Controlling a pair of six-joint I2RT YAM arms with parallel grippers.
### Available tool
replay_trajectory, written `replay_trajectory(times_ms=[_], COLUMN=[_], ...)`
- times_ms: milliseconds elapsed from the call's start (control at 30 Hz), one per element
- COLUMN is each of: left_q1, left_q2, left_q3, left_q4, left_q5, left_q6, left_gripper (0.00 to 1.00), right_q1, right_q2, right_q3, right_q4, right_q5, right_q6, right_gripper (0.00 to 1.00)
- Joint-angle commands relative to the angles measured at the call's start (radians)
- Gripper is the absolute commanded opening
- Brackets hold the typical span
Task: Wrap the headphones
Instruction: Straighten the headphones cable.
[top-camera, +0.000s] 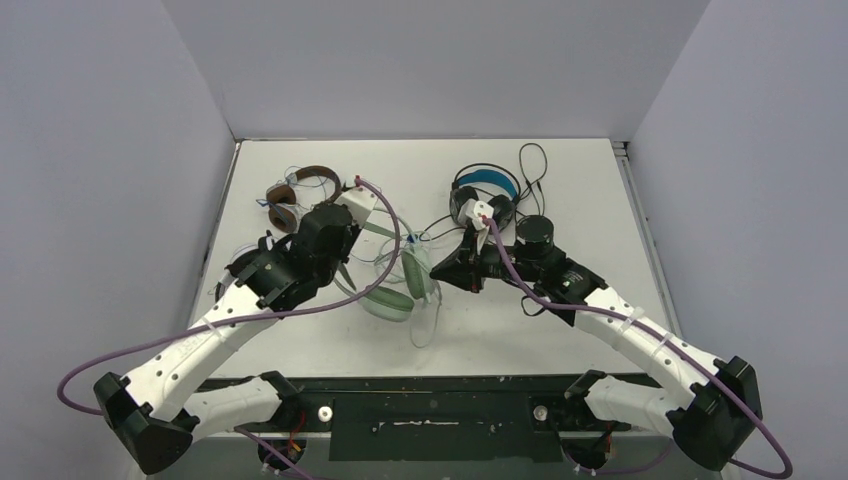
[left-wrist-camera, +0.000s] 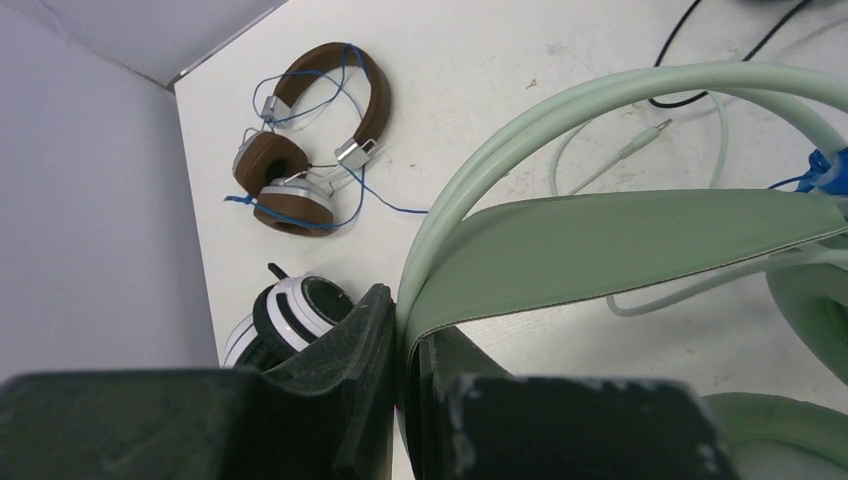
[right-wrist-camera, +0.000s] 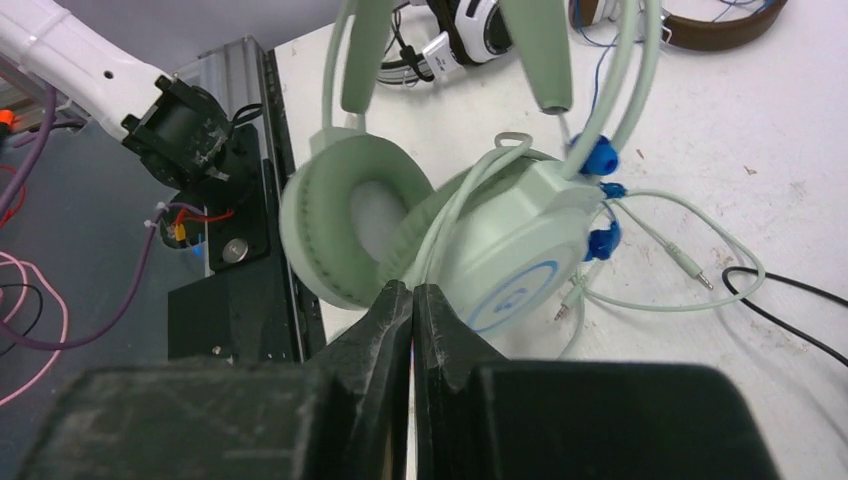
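The mint green headphones (top-camera: 395, 288) hang over the middle of the table. My left gripper (left-wrist-camera: 405, 330) is shut on their headband (left-wrist-camera: 620, 240). In the right wrist view the ear cups (right-wrist-camera: 440, 230) hang side by side, and the pale cord (right-wrist-camera: 455, 205) runs down into my right gripper (right-wrist-camera: 413, 295), which is shut on it. The brown headphones (left-wrist-camera: 300, 150) and the white, black-striped headphones (left-wrist-camera: 290, 315) lie at the left. A black set with a blue headband (top-camera: 487, 188) lies at the back, behind my right gripper (top-camera: 440, 267).
Loose loops of black cord (top-camera: 532, 165) trail at the back right. The mint cord's plug (right-wrist-camera: 695, 272) rests on the table beside blue cable ties (right-wrist-camera: 598, 158). The black mounting rail (top-camera: 430, 405) runs along the near edge, and grey walls close in three sides.
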Motion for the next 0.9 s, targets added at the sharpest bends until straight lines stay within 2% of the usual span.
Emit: replay_trajectory(times_ms=[0,100,267,300,367,467,533,600,667,867], left_q1=[0.001,0.006,0.024,0.034,0.059,0.094,0.096,0.095,0.095,0.095], left_q2=[0.047,0.090,0.104,0.106,0.109,0.099,0.087,0.071,0.054,0.056], left_q3=[0.082,0.111,0.135,0.146,0.176,0.217,0.235,0.254,0.272,0.375], left_q4=[0.102,0.096,0.137,0.135,0.126,0.128,0.132,0.135,0.135,0.073], left_q5=[-0.139,-0.237,-0.257,-0.260,-0.269,-0.207,-0.154,-0.109,-0.080,-0.048], left_q6=[-0.095,-0.168,-0.196,-0.209,-0.247,-0.252,-0.229,-0.211,-0.205,-0.237], left_gripper=[0.00,0.00,0.00,0.00,0.00,0.00,0.00,0.00,0.00,0.00], right_q1=[0.001,0.009,0.012,0.011,0.011,0.008,0.004,0.005,0.004,0.003], right_q2=[-0.046,-0.033,-0.003,-0.001,-0.001,-0.016,-0.035,-0.055,-0.070,-0.088], right_q3=[0.004,-0.002,0.000,0.000,-0.003,-0.036,-0.073,-0.103,-0.119,-0.113], right_q4=[0.105,0.115,0.052,0.043,0.020,0.018,0.058,0.106,0.137,0.190], right_q5=[-0.062,-0.106,-0.076,-0.055,0.061,0.272,0.299,0.294,0.313,0.408], right_q6=[0.045,0.057,0.018,0.021,0.030,0.080,0.091,0.091,0.079,0.059], right_gripper=[0.00,0.00,0.00,0.03,0.21,0.63,0.77,0.86,0.91,0.94])
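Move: The right fingers are already shut on what looks like the headphones cable, so the cable is right at their tips. The near ear cup hangs about 5 cm to their left, level with them. The far ear cup is some 11 cm left and 6 cm back. The black headphones lie on the table about 28 cm ahead, 11 cm right and 20 cm lower. From the left hand, still gripping the headband, the pinched cable is about 17 cm right, 8 cm back and slightly lower. Upwards, after a slight dip forward, the left hand carries the headphones by the headband about 8 cm, ending a few centimetres farther forward and left, rolling its left side down and turning counter-clockwise. The right hand rises briefly with its fingers shut, then opens them wide, letting go of the cable while dipping about 4 cm, reaching as far forward, easing right and turning clockwise. ##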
